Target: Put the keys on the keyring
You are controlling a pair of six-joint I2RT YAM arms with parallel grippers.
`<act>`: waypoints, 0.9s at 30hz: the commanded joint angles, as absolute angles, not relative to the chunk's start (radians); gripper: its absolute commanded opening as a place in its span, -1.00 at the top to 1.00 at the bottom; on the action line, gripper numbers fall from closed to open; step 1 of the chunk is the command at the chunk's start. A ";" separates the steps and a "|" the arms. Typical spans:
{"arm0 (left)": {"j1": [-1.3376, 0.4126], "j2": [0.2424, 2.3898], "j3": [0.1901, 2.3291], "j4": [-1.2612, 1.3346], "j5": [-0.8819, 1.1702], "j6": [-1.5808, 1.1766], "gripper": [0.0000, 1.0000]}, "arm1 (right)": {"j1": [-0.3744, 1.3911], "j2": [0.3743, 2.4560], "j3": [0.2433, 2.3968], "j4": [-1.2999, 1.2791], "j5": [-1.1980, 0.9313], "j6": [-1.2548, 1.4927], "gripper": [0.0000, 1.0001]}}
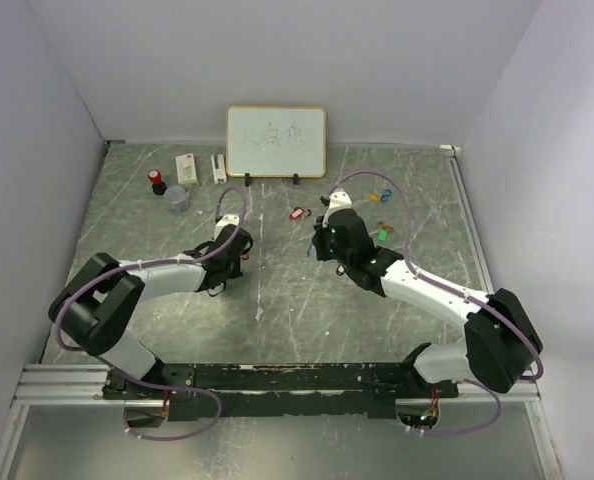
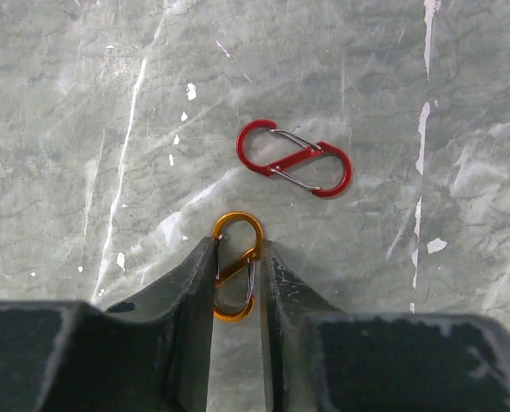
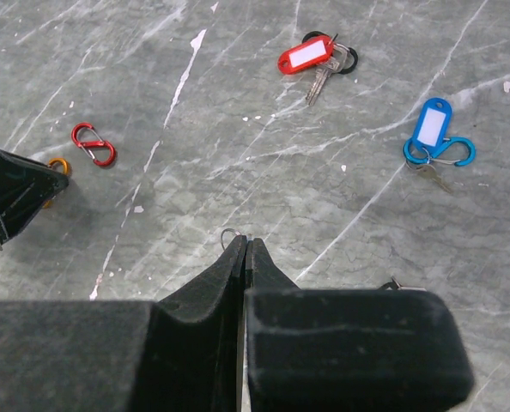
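Observation:
My left gripper (image 2: 238,245) is closing on an orange S-shaped clip (image 2: 237,225); both fingers touch its sides. A red S-shaped clip (image 2: 293,158) lies on the table just ahead of it. My right gripper (image 3: 245,242) is shut, and a thin metal ring (image 3: 228,234) sticks out at its tip; the rest of what it holds is hidden. A red key tag (image 3: 306,58) with a metal key lies further ahead. A blue key tag (image 3: 433,123) hangs on a blue clip (image 3: 440,153). In the top view the left gripper (image 1: 235,265) and right gripper (image 1: 317,248) are near mid-table.
A small whiteboard (image 1: 276,141) stands at the back. A red-topped item (image 1: 158,182), a grey cup (image 1: 178,197) and white blocks (image 1: 188,166) sit at the back left. More coloured tags (image 1: 382,234) lie right of the right gripper. Walls close in three sides.

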State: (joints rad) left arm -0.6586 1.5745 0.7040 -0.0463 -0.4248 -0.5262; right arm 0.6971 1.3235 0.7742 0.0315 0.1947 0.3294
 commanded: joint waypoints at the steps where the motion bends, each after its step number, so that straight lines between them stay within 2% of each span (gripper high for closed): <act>1: -0.676 1.587 0.680 -0.134 -0.350 -0.553 0.48 | 0.704 1.291 0.764 0.032 0.203 0.336 1.00; 2: -0.676 1.585 0.681 -0.134 -0.348 -0.555 0.55 | 0.705 1.289 0.763 0.032 0.205 0.333 1.00; 4: -0.676 1.583 0.688 -0.137 -0.346 -0.554 0.83 | 0.705 1.292 0.775 0.021 0.207 0.325 1.00; 5: -0.676 1.582 0.694 -0.143 -0.346 -0.554 0.86 | 0.705 1.295 0.782 0.019 0.207 0.321 1.00; 17: -0.676 1.520 0.788 -0.185 -0.322 -0.528 0.86 | 0.732 1.341 0.786 0.055 0.159 0.282 1.00; 27: -0.676 1.521 0.961 -0.197 -0.164 -0.496 0.86 | 0.795 1.409 0.820 0.058 0.218 0.229 1.00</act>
State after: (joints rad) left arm -0.6704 1.5394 0.9184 -0.1905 -0.2592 -0.5091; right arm 0.7715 1.3907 0.7921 0.0372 0.1783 0.2592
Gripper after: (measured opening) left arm 0.090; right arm 0.006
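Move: The orange keyring lies on the table right between the left hand's open fingers, barely 1 cm below. The red keyring is about 5 cm ahead of it and 2 cm to its right. The key held shut in the right hand hangs some 17 cm right of the left hand and 11 cm higher. From the right hand the orange keyring lies about 17 cm left, roughly 1 cm back and 12 cm down. The left fingers pinch the orange keyring, lift it about 6 cm and swing right; the right hand nears. ##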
